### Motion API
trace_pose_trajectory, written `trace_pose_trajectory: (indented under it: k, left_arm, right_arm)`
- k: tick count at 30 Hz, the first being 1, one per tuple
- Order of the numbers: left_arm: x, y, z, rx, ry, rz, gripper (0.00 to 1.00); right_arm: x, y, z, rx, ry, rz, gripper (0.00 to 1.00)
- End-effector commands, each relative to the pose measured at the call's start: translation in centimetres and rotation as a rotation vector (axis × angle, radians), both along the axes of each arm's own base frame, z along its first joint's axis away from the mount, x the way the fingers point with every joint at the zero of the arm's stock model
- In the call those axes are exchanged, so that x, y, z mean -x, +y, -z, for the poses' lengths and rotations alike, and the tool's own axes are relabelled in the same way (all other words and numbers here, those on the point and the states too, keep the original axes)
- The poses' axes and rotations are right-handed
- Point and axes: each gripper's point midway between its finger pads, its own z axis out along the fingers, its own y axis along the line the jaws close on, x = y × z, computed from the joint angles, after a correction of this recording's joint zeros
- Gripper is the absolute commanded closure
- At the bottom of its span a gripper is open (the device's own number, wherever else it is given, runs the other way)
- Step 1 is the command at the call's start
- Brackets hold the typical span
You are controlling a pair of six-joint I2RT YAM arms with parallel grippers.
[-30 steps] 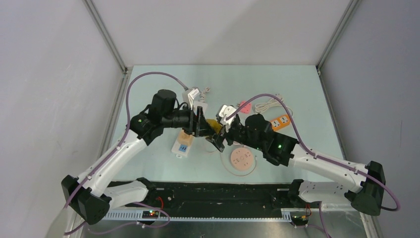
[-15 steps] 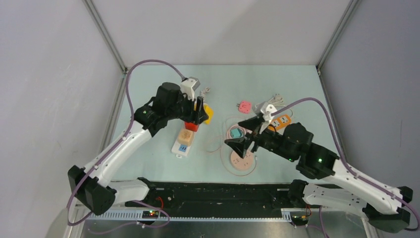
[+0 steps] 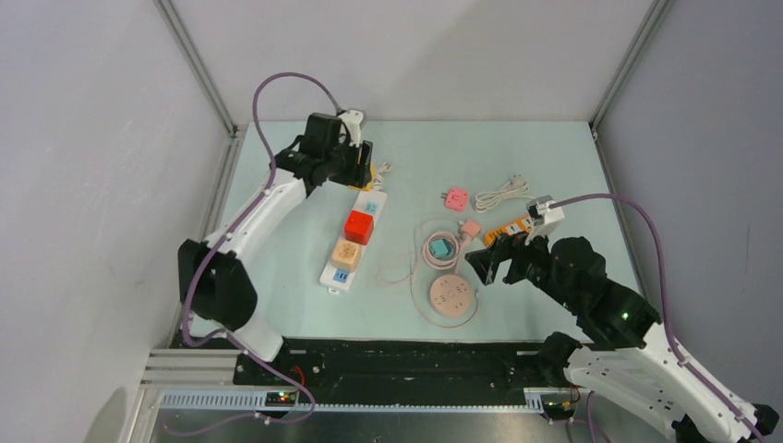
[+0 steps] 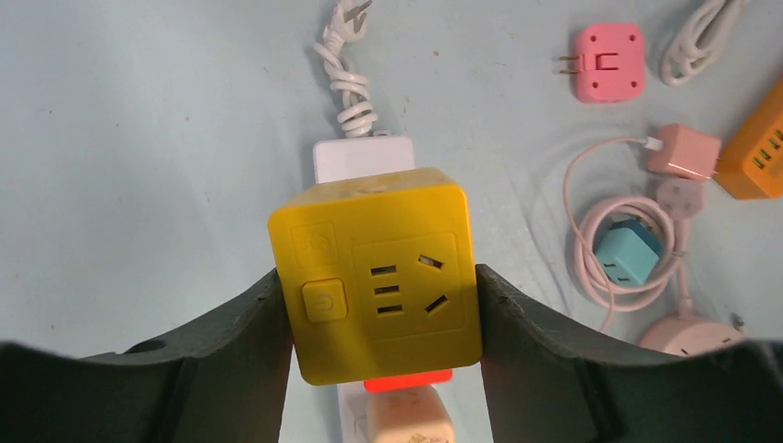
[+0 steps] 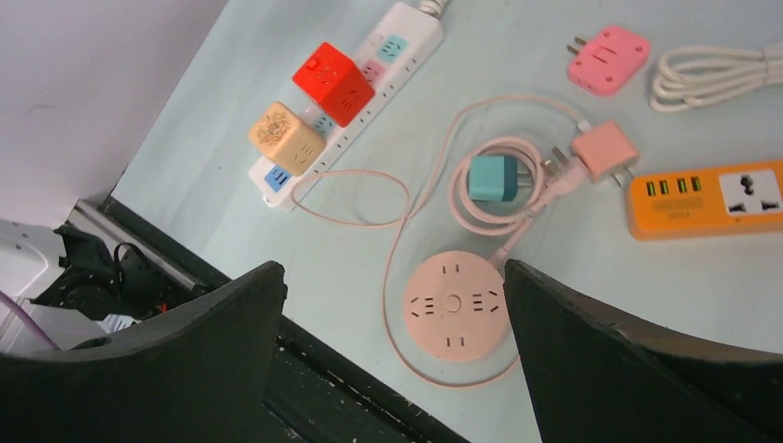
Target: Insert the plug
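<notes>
A yellow cube plug (image 4: 397, 240) with sockets and a power button on its face sits between the fingers of my left gripper (image 4: 379, 305), which is shut on its two sides. It hangs over the far end of the white power strip (image 4: 362, 152). In the top view that gripper (image 3: 362, 166) is at the strip's (image 3: 337, 275) far end. A red cube (image 3: 359, 226) and a beige cube (image 3: 346, 252) are plugged into the strip. My right gripper (image 5: 392, 277) stands wide open and holds nothing, above the table's near right.
A round pink socket (image 3: 451, 298) with a looping pink cord lies near the front. A teal adapter (image 3: 440, 247), a small pink charger (image 3: 470, 228), a pink adapter (image 3: 456, 198), a coiled white cable (image 3: 503, 192) and an orange strip (image 3: 514, 226) lie to the right.
The two arms have drawn apart from the table's middle. The left one carried the yellow cube to the strip's far end. The right one pulled back to the right, empty.
</notes>
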Motion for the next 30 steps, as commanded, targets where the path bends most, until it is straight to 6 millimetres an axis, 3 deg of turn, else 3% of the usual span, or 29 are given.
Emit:
trace_pose_trajectory:
  k: [1,6,13,20,30]
  left_arm:
    - [-2.2,-1.1,0.3,-0.003,-0.012,0.041,1.00]
    - [-3.3,-2.0,4.4,-0.019,0.077,0.056,1.00]
    - [-4.9,-2.4,7.8,-0.067,0.124,0.079,1.00]
    - [-5.3,-2.1,9.3,-0.102,0.140,0.084,1.00]
    - [-3.5,-1.3,10.7,-0.106,0.190,0.064,1.00]
  right_arm:
    - [-0.3,-0.3,1.2,-0.017,0.073,0.018,0.08]
    - [-0.7,-0.4,3.0,-0.028,0.116,0.030,0.08]
    - [-1.6,-0.9,5.3,-0.021,0.174,0.084,0.08]
    - [-2.0,-1.1,6.4,0.008,0.188,0.093,0.08]
    - [-2.0,-1.6,7.0,-0.002,0.196,0.127,0.08]
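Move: The left hand holds the yellow cube; the free teal socket at the far end of the power strip lies about 4 cm ahead of that hand, 2 cm to its right and 16 cm below. Nearer on the strip, the red cube sits roughly 4 cm back and 1 cm left of the hand, the cream cube some 12 cm back and 4 cm left, both about 14 cm down. From the right hand the socket is about 25 cm ahead, 33 cm left and 22 cm below. Keeping the yellow cube pinched between its fingers, the left hand lowers it about 12 cm towards the free far-end socket beyond the red cube, easing some 3 cm forward and tipping the fingers about 15 degrees farther down, quickly at first and then almost still just above the strip. Meanwhile the empty right hand, fingers still wide open, sinks roughly 8 cm clear of the things below it and tips down a little. ##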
